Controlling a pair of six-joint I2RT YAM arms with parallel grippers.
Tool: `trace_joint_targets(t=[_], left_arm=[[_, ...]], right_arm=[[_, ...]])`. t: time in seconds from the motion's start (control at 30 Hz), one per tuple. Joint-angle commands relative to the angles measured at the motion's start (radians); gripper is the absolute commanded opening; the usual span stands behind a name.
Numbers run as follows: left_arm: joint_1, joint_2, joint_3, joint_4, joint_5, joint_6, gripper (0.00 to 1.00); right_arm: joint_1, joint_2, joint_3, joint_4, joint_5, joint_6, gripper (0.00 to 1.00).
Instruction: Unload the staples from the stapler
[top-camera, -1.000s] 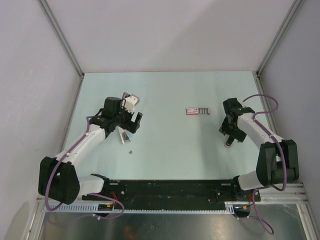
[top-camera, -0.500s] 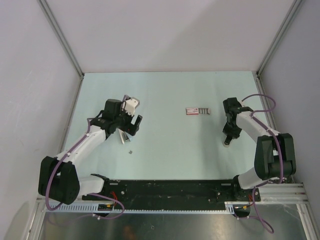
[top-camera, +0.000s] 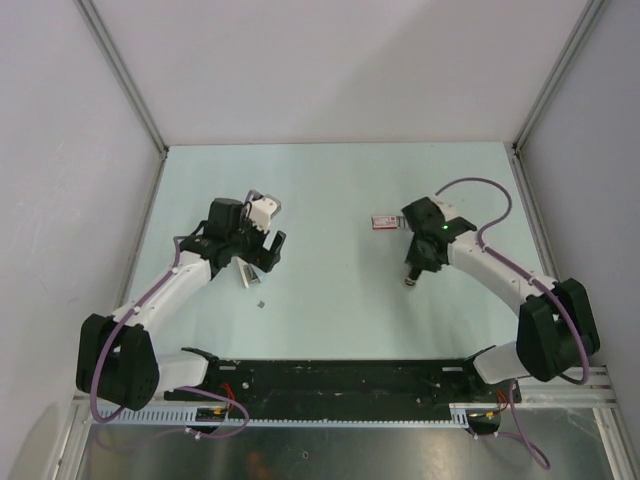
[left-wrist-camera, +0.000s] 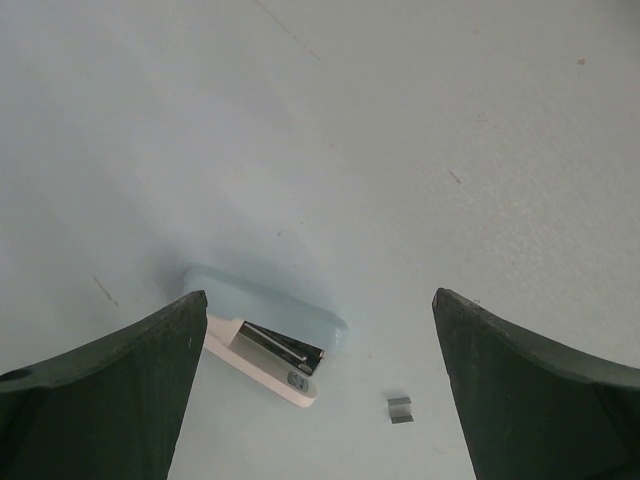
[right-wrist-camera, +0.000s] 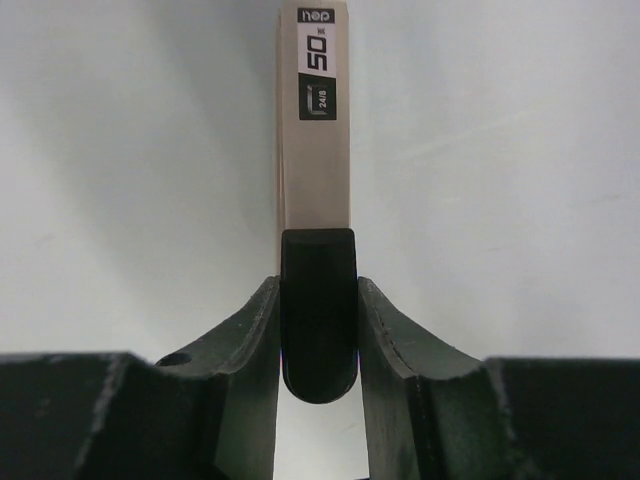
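Observation:
The light blue and white stapler (top-camera: 247, 272) lies on the table, its top hinged open (left-wrist-camera: 270, 345). A small loose strip of staples (left-wrist-camera: 399, 408) lies just right of it, also seen in the top view (top-camera: 261, 303). My left gripper (left-wrist-camera: 318, 300) is open and empty above the stapler, also seen in the top view (top-camera: 262, 248). My right gripper (right-wrist-camera: 318, 290) is shut on the black end of a narrow beige bar (right-wrist-camera: 315, 150) labelled "50 24/8". It hangs near the table's middle right (top-camera: 410, 275).
A small red and white staple box (top-camera: 381, 222) lies at mid-table, just left of my right wrist. White walls close in the table on the left, back and right. The arm bases and a black rail run along the near edge.
My right arm has swung left, from the right side toward the staple box, carrying the beige bar. My left arm and the stapler have barely moved.

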Motion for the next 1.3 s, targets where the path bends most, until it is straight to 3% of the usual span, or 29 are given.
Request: trace_joint_targets(t=[0.0,0.43,0.6,0.9,1.27], left_arm=[[-0.004,-0.027,0.021,0.021,0.139,-0.022,0.99],[-0.004,0.094,0.054,0.017,0.548,-0.157,0.99],[-0.008,0.154,0.061,0.024,0.602,-0.16,0.99],[-0.032,0.217,0.05,0.052,0.602,-0.122,0.97],[-0.032,0.237,0.045,0.102,0.571,-0.077,0.68]], right_arm=[[0.162,-0.061,0.111,0.109,-0.024,0.065,0.0],[0.395,0.199,0.209,0.56,-0.069,0.208,0.0],[0.424,0.231,0.226,0.67,-0.063,0.258,0.0],[0.464,0.24,0.233,0.721,-0.053,0.299,0.0],[0.495,0.249,0.233,0.724,-0.078,0.329,0.0]])
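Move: The tan stapler is already in the right hand, gripped by its black nose cap, its middle about 4 cm ahead of that hand; it goes to the left hand, some 39 cm left and 4 cm farther out. From the right hand, the red-white box lies about 14 cm ahead and 8 cm left. From the left hand, the tan stapler is roughly 39 cm right and 1 cm back; the small blue stapler is 7 cm left and 3 cm back, the loose staple piece 4 cm left and 11 cm back, both some 8 cm below. The tan stapler, kept in the right hand's grip, swings about 28 cm left to the left gripper; it rises, dips and rises again to end some 5 cm higher, the right hand rolling its left side up about 30 degrees. The left hand comes 9 cm right and 5 cm back to meet it, tilting and finally sinking under the nose, its wide-open fingers starting to close around the lower front end. ##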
